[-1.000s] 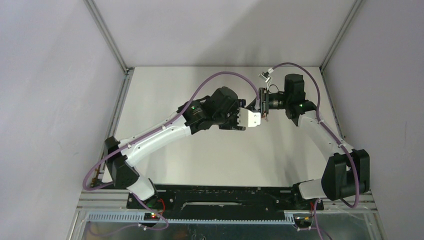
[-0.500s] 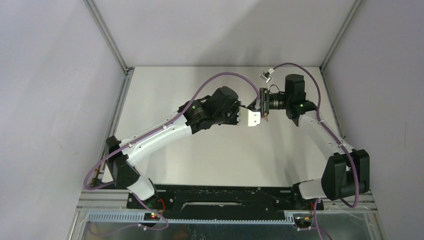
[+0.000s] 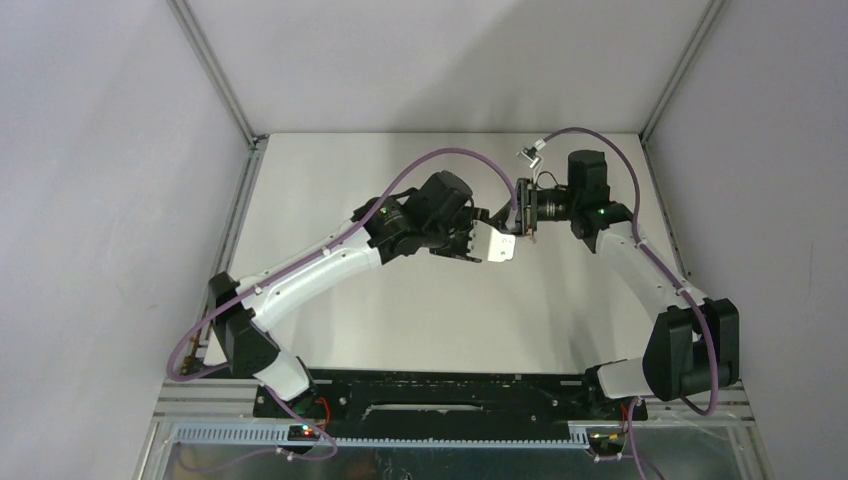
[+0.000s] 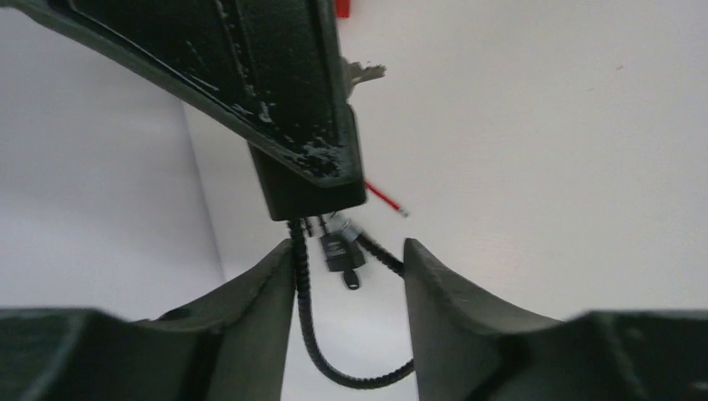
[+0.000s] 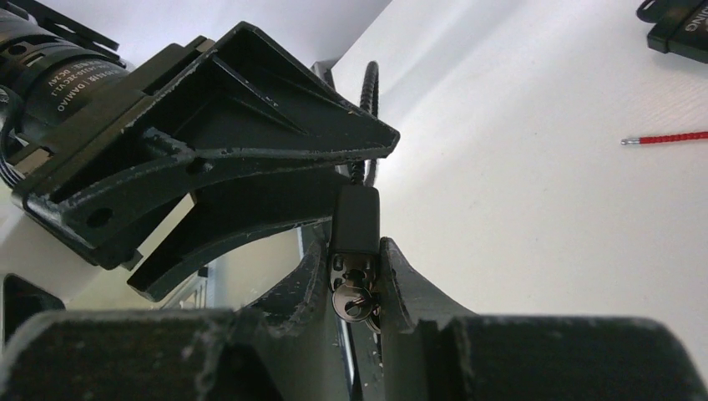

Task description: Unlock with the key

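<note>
My right gripper is shut on a black lock, held in the air over the table's middle. A silver key sits in the keyhole at the lock's near end, between the fingers. A black ribbed cable leaves the lock's far end. My left gripper faces the right one tip to tip, open, and the cable loops through its gap along the left finger. In the right wrist view the left gripper's spread fingers straddle the cable just past the lock.
A small black lock-like piece shows beyond the left fingers; I cannot tell whether it hangs or lies. A red cord and a black labelled object lie on the white table. Grey walls enclose three sides.
The left wrist has shifted slightly left and turned, its jaws narrowing and then widening a little. The right arm and the lock have not moved.
</note>
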`<state>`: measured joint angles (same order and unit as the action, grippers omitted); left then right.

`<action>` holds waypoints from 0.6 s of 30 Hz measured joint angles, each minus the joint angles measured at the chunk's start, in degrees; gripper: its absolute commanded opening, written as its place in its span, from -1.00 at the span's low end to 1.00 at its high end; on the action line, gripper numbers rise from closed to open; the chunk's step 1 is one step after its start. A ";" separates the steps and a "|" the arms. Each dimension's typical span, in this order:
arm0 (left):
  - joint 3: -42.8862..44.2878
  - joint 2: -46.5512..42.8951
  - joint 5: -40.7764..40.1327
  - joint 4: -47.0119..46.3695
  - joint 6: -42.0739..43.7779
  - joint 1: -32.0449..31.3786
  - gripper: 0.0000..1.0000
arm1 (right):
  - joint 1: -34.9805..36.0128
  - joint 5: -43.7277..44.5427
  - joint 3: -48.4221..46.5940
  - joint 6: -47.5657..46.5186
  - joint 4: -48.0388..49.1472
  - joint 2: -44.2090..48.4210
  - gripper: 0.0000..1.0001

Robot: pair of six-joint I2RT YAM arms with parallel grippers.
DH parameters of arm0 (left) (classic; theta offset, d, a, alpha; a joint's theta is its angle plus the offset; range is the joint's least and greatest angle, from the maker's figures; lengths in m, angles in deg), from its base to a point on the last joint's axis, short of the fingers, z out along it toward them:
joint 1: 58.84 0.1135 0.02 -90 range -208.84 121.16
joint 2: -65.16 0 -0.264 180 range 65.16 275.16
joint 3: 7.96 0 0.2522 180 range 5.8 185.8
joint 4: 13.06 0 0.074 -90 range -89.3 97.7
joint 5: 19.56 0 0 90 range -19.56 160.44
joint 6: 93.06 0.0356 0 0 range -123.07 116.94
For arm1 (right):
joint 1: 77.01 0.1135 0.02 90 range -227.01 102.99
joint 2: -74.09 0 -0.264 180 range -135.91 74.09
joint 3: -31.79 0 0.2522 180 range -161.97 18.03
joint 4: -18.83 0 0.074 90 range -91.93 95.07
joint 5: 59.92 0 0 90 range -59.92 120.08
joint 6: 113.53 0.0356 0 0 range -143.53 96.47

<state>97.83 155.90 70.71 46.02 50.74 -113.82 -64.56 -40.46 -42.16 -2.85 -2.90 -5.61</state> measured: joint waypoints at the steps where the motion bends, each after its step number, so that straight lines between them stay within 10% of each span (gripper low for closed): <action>1: -0.02 0.00 0.20 0.28 0.20 0.00 0.34 | -0.07 0.07 0.00 -0.13 0.00 0.00 -1.00; 11: -0.09 -0.04 -0.13 2.01 -1.36 0.15 0.96 | -1.18 0.87 0.00 -0.46 0.07 0.00 -1.00; 18: -0.09 -1.29 -0.20 7.04 -1.31 0.92 0.99 | -2.93 3.82 0.00 -3.15 -1.62 0.00 -1.00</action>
<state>97.74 154.61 70.52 53.05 49.42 -112.90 -67.49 -36.63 -42.16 -5.99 -4.51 -5.61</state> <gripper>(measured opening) 0.995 0.229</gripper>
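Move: The freed end of the black cable lock's cable lies just by the left hand's half-open fingers, about 2 cm ahead and 2 cm right of their midpoint. The lock body is some 4 cm right, 3 cm ahead and 1 cm above it. On the table about 25 cm below lie the black padlock, roughly 12 cm ahead and 12 cm left, and the red cable's tip, 4 cm ahead and 9 cm left. From the right hand, the lock body it grips sits about 3 cm left, level. The black cable, its end already out of the lock body, is left to spring open as the left fingers spread from not quite half to fully wide. The left hand backs off leftward about 3 cm, sinking and drawing back about 1 cm. The right hand keeps its pinch on the lock body and carries it forward and right, away from the left hand, some 2 cm each way and 1 cm down, turning slightly clockwise. ##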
